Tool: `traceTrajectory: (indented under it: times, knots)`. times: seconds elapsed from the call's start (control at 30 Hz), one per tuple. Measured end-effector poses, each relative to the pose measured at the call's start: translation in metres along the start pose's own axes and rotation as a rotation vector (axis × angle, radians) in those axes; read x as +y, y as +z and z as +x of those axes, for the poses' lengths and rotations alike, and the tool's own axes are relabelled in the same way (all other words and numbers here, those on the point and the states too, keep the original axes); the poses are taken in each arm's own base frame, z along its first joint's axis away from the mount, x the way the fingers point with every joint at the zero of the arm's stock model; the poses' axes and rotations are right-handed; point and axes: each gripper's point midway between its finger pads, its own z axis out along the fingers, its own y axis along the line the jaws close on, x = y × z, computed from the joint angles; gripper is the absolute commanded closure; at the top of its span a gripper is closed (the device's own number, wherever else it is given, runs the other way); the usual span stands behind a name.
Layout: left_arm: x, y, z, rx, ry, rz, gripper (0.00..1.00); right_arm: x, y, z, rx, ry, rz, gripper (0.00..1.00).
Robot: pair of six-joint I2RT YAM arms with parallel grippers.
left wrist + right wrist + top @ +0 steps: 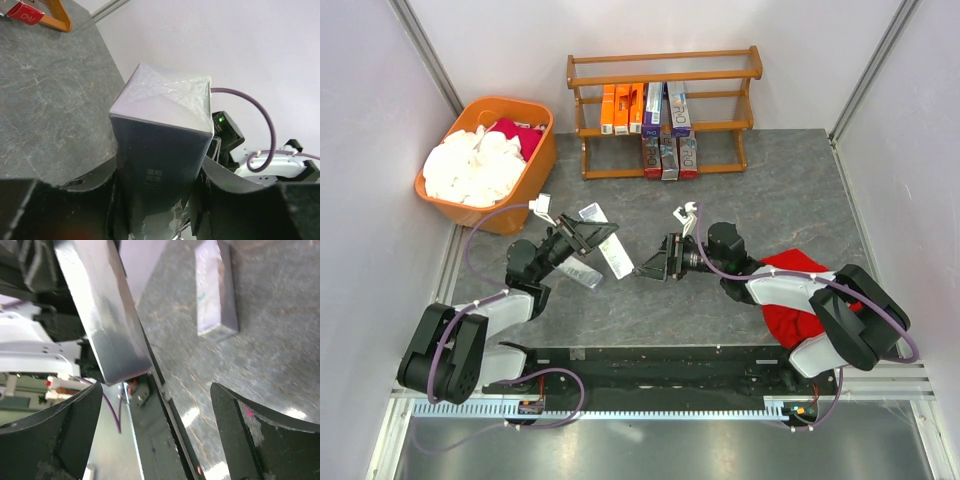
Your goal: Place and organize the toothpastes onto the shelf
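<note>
My left gripper (593,236) (160,200) is shut on a silver-grey toothpaste carton (617,258) (162,135), held off the table; its end flap faces the left wrist camera. The right wrist view shows that same held carton (102,315) at upper left. My right gripper (648,268) (155,405) stands open just right of it, nothing between its fingers. Another grey carton (582,272) (215,290) lies flat on the table. The wooden shelf (665,62) at the back holds orange cartons (621,108), purple-and-white ones (666,106) and red-and-silver ones (669,156).
An orange tub (535,170) of white and red cloths stands at the back left. A red cloth (798,300) lies under my right arm. White walls close in the dark stone table (770,200) on three sides.
</note>
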Motion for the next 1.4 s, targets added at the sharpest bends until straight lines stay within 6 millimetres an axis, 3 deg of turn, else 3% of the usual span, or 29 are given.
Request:
traceTrajectory:
  times: [0.27, 0.43, 0.57, 0.67, 0.77, 0.87, 0.97, 1.13, 1.3, 1.4]
  knots:
    - [-0.007, 0.002, -0.006, -0.029, -0.042, 0.031, 0.63, 0.030, 0.001, -0.022, -0.117, 0.004, -0.107, 0.03]
    - [0.006, 0.004, -0.001, -0.017, -0.100, -0.002, 0.63, 0.044, 0.005, -0.020, -0.124, 0.005, -0.154, 0.18]
    - [0.010, 0.003, 0.000, -0.015, -0.133, -0.014, 0.63, 0.044, 0.012, -0.015, -0.111, 0.026, -0.166, 0.22]
    - [0.012, 0.002, 0.002, -0.014, -0.150, -0.022, 0.63, 0.043, 0.016, -0.010, -0.099, 0.040, -0.164, 0.32]
    - [0.010, 0.002, 0.001, -0.017, -0.162, -0.016, 0.62, 0.044, 0.017, -0.010, -0.103, 0.047, -0.163, 0.52]
    - [0.007, 0.002, 0.000, -0.022, -0.170, -0.004, 0.59, 0.043, 0.017, -0.011, -0.111, 0.056, -0.155, 0.62]
    - [0.006, 0.002, -0.001, -0.024, -0.174, -0.002, 0.46, 0.042, 0.017, -0.012, -0.116, 0.064, -0.153, 0.66]
    - [0.006, 0.002, -0.001, -0.023, -0.172, -0.002, 0.18, 0.042, 0.018, -0.014, -0.127, 0.077, -0.147, 0.73]
    - [0.004, 0.002, -0.001, -0.024, -0.152, 0.006, 0.03, 0.041, 0.019, -0.017, -0.141, 0.086, -0.137, 0.77]
    - [-0.005, 0.000, -0.004, -0.030, -0.101, 0.025, 0.00, 0.038, 0.018, -0.020, -0.151, 0.090, -0.129, 0.78]
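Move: The toothpaste box is still in the left fingers, its middle about 2 cm back from the left hand point, its lower end slanting towards the open right gripper, which waits some 7 cm right, 7 cm back and 4 cm below that hand. From the right hand the box's middle lies about 7 cm left, 6 cm ahead and 5 cm higher. The last table box lies 15 cm left, 2 cm back and 13 cm below the right hand. The held toothpaste box gets its lower, near end pinched by the right hand, which rises about 4 cm, eases 2–3 cm left with its fingertips tipping up some 10 degrees, then shuts and keeps its grip. The left hand holds the box near its middle with only small up-and-down shifts, then opens wide once the right has closed. ##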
